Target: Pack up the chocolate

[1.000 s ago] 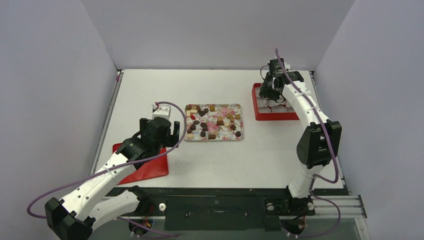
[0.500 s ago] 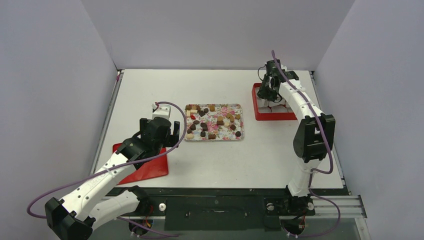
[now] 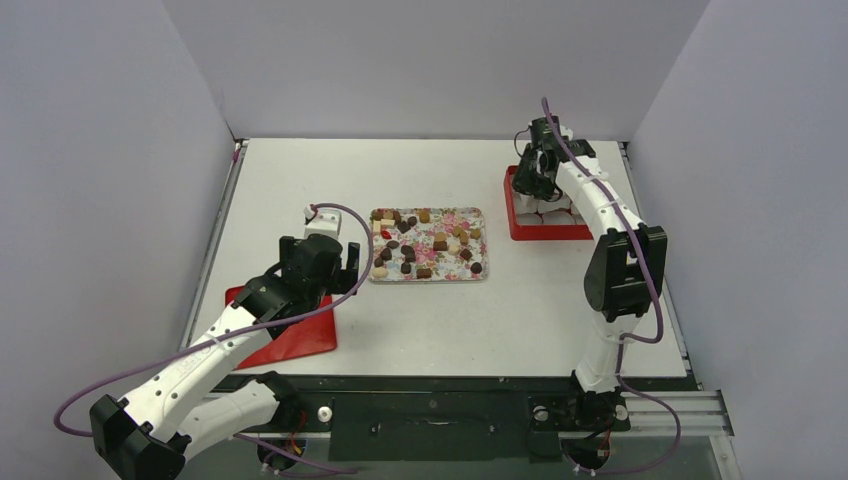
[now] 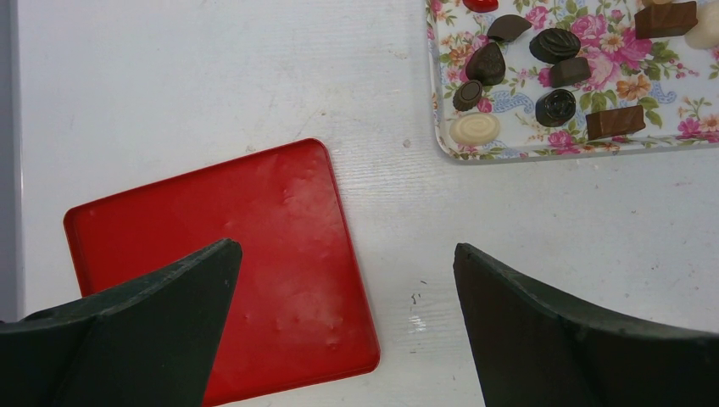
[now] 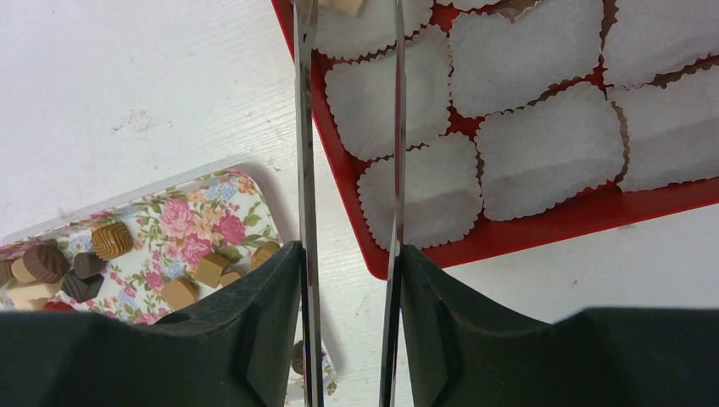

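The chocolate (image 3: 408, 253) lies scattered on the flower-patterned tray (image 3: 450, 272), dark, tan and cream pieces (image 4: 555, 108) (image 5: 110, 242). My right gripper (image 3: 530, 186) hangs over the red box (image 3: 521, 232) of white paper cups (image 5: 547, 148). Its long metal blades (image 5: 306, 127) stand apart over the box's far-left part. A tan chocolate (image 5: 346, 5) sits in a cup between the blade tips, narrower than the gap. My left gripper (image 4: 348, 254) is open and holds nothing. It hovers over the edge of a flat red lid (image 4: 212, 246), left of the tray.
The red lid (image 3: 295, 335) lies at the near left under the left arm. The box's red rim (image 5: 543, 227) is close to the tray's corner (image 5: 254, 182). Grey walls close in the table on three sides.
My right arm has shifted a little back and left over the red box, and its blades have spread slightly. The left arm has not moved.
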`<state>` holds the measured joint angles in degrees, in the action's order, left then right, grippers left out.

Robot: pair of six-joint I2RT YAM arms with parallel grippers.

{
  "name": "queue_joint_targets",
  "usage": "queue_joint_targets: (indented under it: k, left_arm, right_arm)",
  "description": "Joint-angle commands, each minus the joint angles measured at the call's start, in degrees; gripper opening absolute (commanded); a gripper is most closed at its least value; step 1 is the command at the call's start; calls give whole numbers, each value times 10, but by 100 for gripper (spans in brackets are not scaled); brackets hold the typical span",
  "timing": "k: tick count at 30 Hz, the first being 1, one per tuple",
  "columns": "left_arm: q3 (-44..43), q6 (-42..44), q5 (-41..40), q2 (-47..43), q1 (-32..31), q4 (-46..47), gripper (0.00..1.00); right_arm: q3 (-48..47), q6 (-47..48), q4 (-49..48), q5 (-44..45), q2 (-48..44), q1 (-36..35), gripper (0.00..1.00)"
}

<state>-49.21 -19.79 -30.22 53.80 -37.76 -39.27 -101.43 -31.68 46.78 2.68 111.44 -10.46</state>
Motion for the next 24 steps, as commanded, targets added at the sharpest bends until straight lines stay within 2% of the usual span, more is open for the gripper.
queue_joint_targets:
  k: [1, 9, 24]
  left_arm:
    - [-3, 6, -8, -2, 2, 9, 97]
    - [-3, 6, -6, -2, 3, 11, 96]
    - [-3, 6, 1, 1, 3, 9, 96]
  right_arm:
    - [-37, 4, -14, 17, 2, 5, 41]
    - [-15, 1, -11, 22, -36, 4, 40]
    - [129, -8, -23, 8, -214, 1, 38]
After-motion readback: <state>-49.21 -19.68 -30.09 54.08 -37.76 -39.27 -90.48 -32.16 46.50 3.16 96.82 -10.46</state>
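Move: The pale chocolate already lies loose between the opened tong blades, in the box's far-left paper cup, about 8 cm ahead of the right hand, in line with it sideways and some 12 cm below. The red box's middle is roughly 2 cm ahead and 9 cm to that hand's right. The flowered tray's middle lies about 23 cm left and 9 cm back. From the left hand, the chocolate is some 30 cm ahead and 43 cm right, about 15 cm lower. The chocolate is left behind in its cup as the right hand, still gripping the open tongs, first edges up barely half a centimetre. The hand then draws back about 5 cm towards the box's near side while rising to some 4 cm above its start, picking up speed, the blades kept apart. ##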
